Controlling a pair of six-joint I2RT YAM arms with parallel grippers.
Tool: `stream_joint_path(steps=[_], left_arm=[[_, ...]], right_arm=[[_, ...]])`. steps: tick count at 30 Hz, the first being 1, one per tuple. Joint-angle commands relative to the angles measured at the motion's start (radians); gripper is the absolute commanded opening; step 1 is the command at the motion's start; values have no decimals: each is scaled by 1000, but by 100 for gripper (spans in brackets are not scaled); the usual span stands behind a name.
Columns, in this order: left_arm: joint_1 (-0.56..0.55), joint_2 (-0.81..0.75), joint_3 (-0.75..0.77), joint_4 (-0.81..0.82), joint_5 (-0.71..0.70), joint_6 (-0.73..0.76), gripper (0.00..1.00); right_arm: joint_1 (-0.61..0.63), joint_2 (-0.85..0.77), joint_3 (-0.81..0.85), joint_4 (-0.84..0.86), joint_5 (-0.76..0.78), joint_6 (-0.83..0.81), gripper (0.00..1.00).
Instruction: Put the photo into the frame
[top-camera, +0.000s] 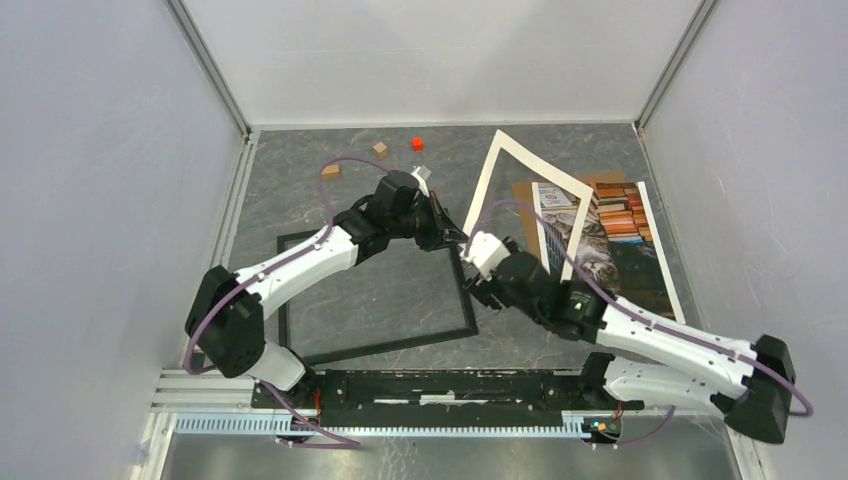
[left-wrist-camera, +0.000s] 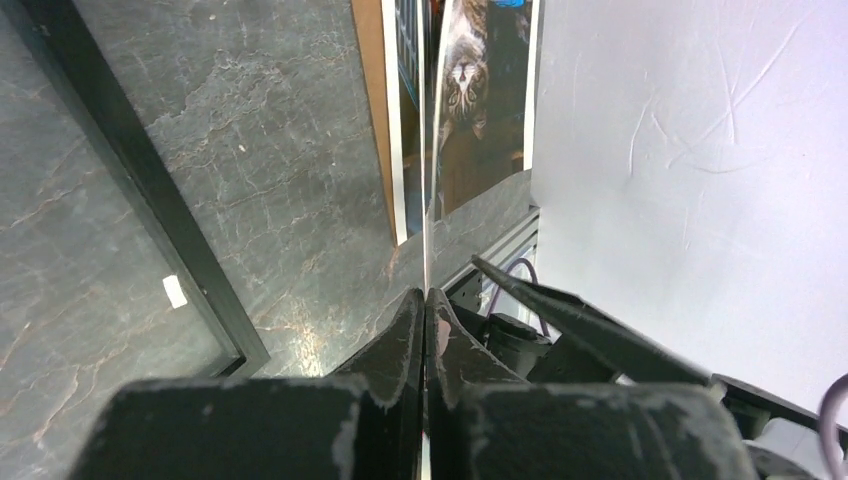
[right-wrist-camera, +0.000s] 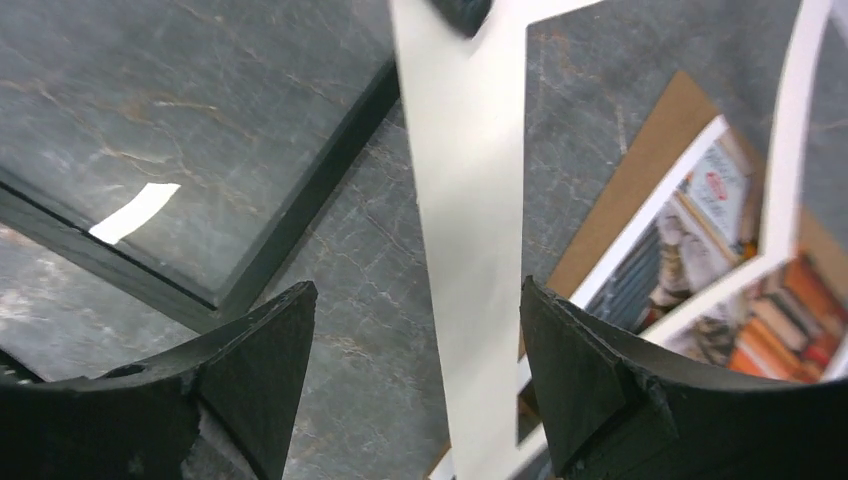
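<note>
The black frame (top-camera: 380, 345) lies flat at the left-centre of the table. The photo (top-camera: 625, 250), a cat among books, lies at the right on a brown backing board (top-camera: 525, 190). A white mat border (top-camera: 483, 185) is tilted up over the photo. My left gripper (top-camera: 455, 238) is shut on the mat's near corner. In the left wrist view the mat (left-wrist-camera: 427, 200) shows edge-on, running out of the left gripper (left-wrist-camera: 425, 295). My right gripper (right-wrist-camera: 415, 310) stands open, with the mat strip (right-wrist-camera: 460, 250) between its fingers and the frame's edge (right-wrist-camera: 300, 200) to its left.
Two small wooden cubes (top-camera: 331, 171) (top-camera: 380, 149) and a red cube (top-camera: 417, 143) sit near the back wall. A white reflection (right-wrist-camera: 133, 212) shows in the frame's glass. Grey walls close in the left and right sides.
</note>
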Motion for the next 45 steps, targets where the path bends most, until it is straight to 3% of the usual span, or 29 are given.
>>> stream_joint_path(steps=[1, 5, 8, 13, 18, 20, 22, 23, 24, 26, 28, 30, 35, 40, 45], left_arm=[[38, -73, 27, -88, 16, 64, 2], [49, -96, 32, -110, 35, 56, 2], [52, -113, 33, -117, 38, 44, 2], [62, -141, 25, -118, 27, 33, 2], [70, -159, 21, -111, 35, 18, 2], [72, -166, 19, -96, 49, 14, 2], [73, -178, 17, -79, 64, 23, 2], [72, -190, 12, -63, 72, 38, 6], [73, -204, 10, -55, 71, 57, 25], [74, -246, 5, -64, 41, 100, 60], [74, -305, 15, -98, -11, 176, 84], [75, -379, 43, -159, -97, 262, 98], [75, -608, 121, -274, -330, 451, 100], [74, -846, 159, -265, -491, 581, 100], [75, -988, 206, -205, -467, 665, 100]], right_arm=[[169, 47, 10, 51, 463, -34, 80], [247, 145, 13, 29, 707, -16, 79], [266, 205, 12, 50, 760, -8, 77], [305, 265, 33, -5, 939, 108, 65], [321, 283, 26, 1, 975, 96, 49], [320, 283, 23, 3, 991, 100, 37], [321, 265, 15, 20, 1003, 100, 13], [321, 249, 8, 40, 1003, 87, 5], [318, 231, 1, 71, 997, 57, 0], [318, 199, 2, 97, 993, 47, 0], [315, 155, 10, 131, 982, -12, 0], [308, 103, 27, 169, 961, -63, 0], [291, 27, 150, 236, 832, -166, 0], [290, 84, 355, 237, 456, -136, 0], [280, 224, 563, 266, 9, -6, 0]])
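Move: Between the right hand's open fingers runs the white mat's near strip, its middle some 3 cm ahead, 6 cm to the right and 1 cm below that hand. From the right hand, the black frame's middle lies about 24 cm left, 1 cm ahead and 15 cm down, the photo 28 cm right and 8 cm ahead on the table. The left hand still pinches the mat's near-left corner; the strip's middle is roughly 3 cm back, 10 cm right and 5 cm below it. Sliding about 4 cm right while turning some 40 degrees (left side down, fingertips up, clockwise), the right hand shuts on the mat's edge. The left hand, having eased about 4 cm left and up with its grip kept, then opens, lets go and swings up nearly 30 cm, left and back, tipping upward. The right hand lifts the mat almost 20 cm, finally veering some 10 cm left. ##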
